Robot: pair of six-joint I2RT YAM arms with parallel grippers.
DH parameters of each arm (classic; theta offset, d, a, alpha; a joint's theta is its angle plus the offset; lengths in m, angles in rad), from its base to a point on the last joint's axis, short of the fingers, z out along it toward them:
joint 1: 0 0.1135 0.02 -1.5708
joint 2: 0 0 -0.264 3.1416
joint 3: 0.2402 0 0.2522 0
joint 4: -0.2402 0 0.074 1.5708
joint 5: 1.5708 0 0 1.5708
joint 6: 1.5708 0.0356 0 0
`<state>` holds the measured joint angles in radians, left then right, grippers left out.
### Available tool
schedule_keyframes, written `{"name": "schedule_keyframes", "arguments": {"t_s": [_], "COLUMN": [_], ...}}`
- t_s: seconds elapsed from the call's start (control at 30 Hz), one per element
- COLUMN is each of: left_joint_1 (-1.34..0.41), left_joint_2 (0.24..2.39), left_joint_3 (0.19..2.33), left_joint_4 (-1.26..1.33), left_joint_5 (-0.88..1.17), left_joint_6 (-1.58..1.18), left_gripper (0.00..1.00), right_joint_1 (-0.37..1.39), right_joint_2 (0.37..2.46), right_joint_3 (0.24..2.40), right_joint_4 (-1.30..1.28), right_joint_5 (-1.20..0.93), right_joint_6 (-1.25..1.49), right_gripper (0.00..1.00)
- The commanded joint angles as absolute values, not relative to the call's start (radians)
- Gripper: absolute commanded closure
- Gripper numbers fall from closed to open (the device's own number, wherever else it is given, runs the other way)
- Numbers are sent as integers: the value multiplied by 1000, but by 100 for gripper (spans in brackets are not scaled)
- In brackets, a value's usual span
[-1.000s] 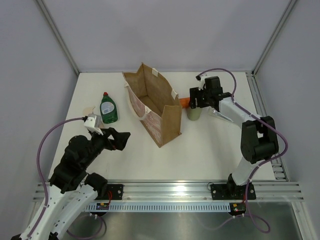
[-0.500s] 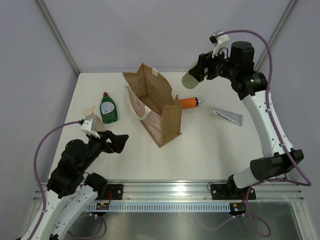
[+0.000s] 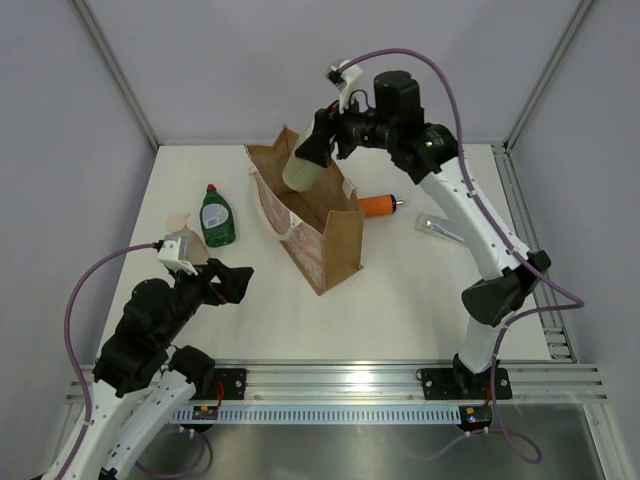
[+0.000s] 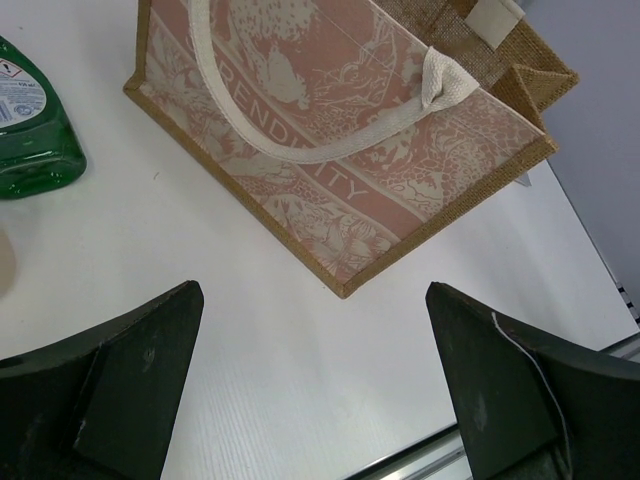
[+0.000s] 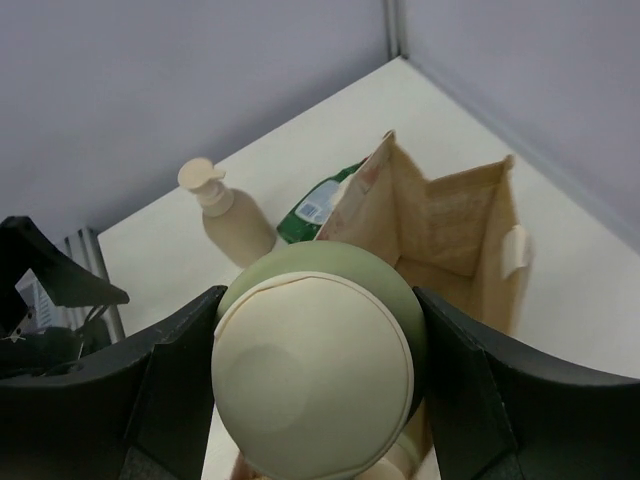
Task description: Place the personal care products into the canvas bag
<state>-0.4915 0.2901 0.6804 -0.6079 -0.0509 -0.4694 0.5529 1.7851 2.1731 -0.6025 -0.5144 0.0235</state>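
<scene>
The canvas bag (image 3: 340, 240) (image 4: 340, 150) (image 5: 450, 230) stands upright and open-topped at mid-table. My right gripper (image 3: 318, 148) (image 5: 315, 385) is shut on a pale beige-green bottle (image 3: 300, 172) (image 5: 315, 370) and holds it above the bag's far open end. The green red-capped bottle (image 3: 216, 217) (image 4: 30, 130) (image 5: 318, 200) lies left of the bag, with a second beige bottle (image 3: 178, 221) (image 5: 225, 215) beside it. Right of the bag lie the orange bottle (image 3: 378, 206) and the silver-grey tube (image 3: 440, 228). My left gripper (image 3: 232, 283) (image 4: 315, 385) hangs open over bare table, near the bag's front corner.
An aluminium rail (image 3: 350, 385) runs along the near table edge. Grey enclosure walls and corner posts (image 3: 115, 75) close in the back and sides. Purple cables loop off both arms.
My right arm lifted the beige-green bottle from the table right of the bag and swung it up and leftward over the bag's opening. The left arm barely moved.
</scene>
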Motion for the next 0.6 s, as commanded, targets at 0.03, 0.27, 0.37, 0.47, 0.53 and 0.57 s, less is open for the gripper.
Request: {"name": "schedule_keyframes", "arguments": {"t_s": [0.03,0.27,0.37,0.47,0.53,0.57], "left_joint_1": [-491,-491,-491,-491,-491,-491], "left_joint_2": [301,282,275,267,264,261], "left_joint_3": [698,698,695,693,690,689], "left_joint_4": [-617,-641,-649,-660,-670,-692], "left_joint_5": [-100,-110,-114,-124,-159,-185], "left_joint_6": [-500,-499,-494,-499,-523,-538], "left_gripper": [1,1,1,1,1,1], "right_joint_1": [610,657,686,718,732,735], "right_joint_2": [1828,1890,1904,1939,1965,1974], "right_joint_3": [2131,2000,1962,1951,1937,1931], "right_joint_4": [-525,-578,-601,-633,-635,-632], "right_joint_5": [-492,-649,-676,-657,-602,-582], "right_joint_6": [8,-132,-195,-236,-253,-258], "right_gripper": [100,100,100,100,100,100]}}
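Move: My right hand holds the green bottle high over the canvas bag, whose middle is about 3 cm ahead, 5 cm to the left and 31 cm below. The orange bottle lies about 11 cm ahead, 16 cm right; the green detergent bottle is 8 cm ahead, 31 cm left, both some 40 cm below. From my left hand, the bag is roughly 22 cm ahead, 18 cm to the right and 12 cm lower. I plunge my right hand about 21 cm down into the canvas bag's open top, quickly and then easing off, keeping the green bottle gripped. On the way it goes some 6 cm left and, late in the descent, a little back towards the bag's near part, while the wrist turns about 30 degrees, tipping the fingers further down and swinging them counter-clockwise. ##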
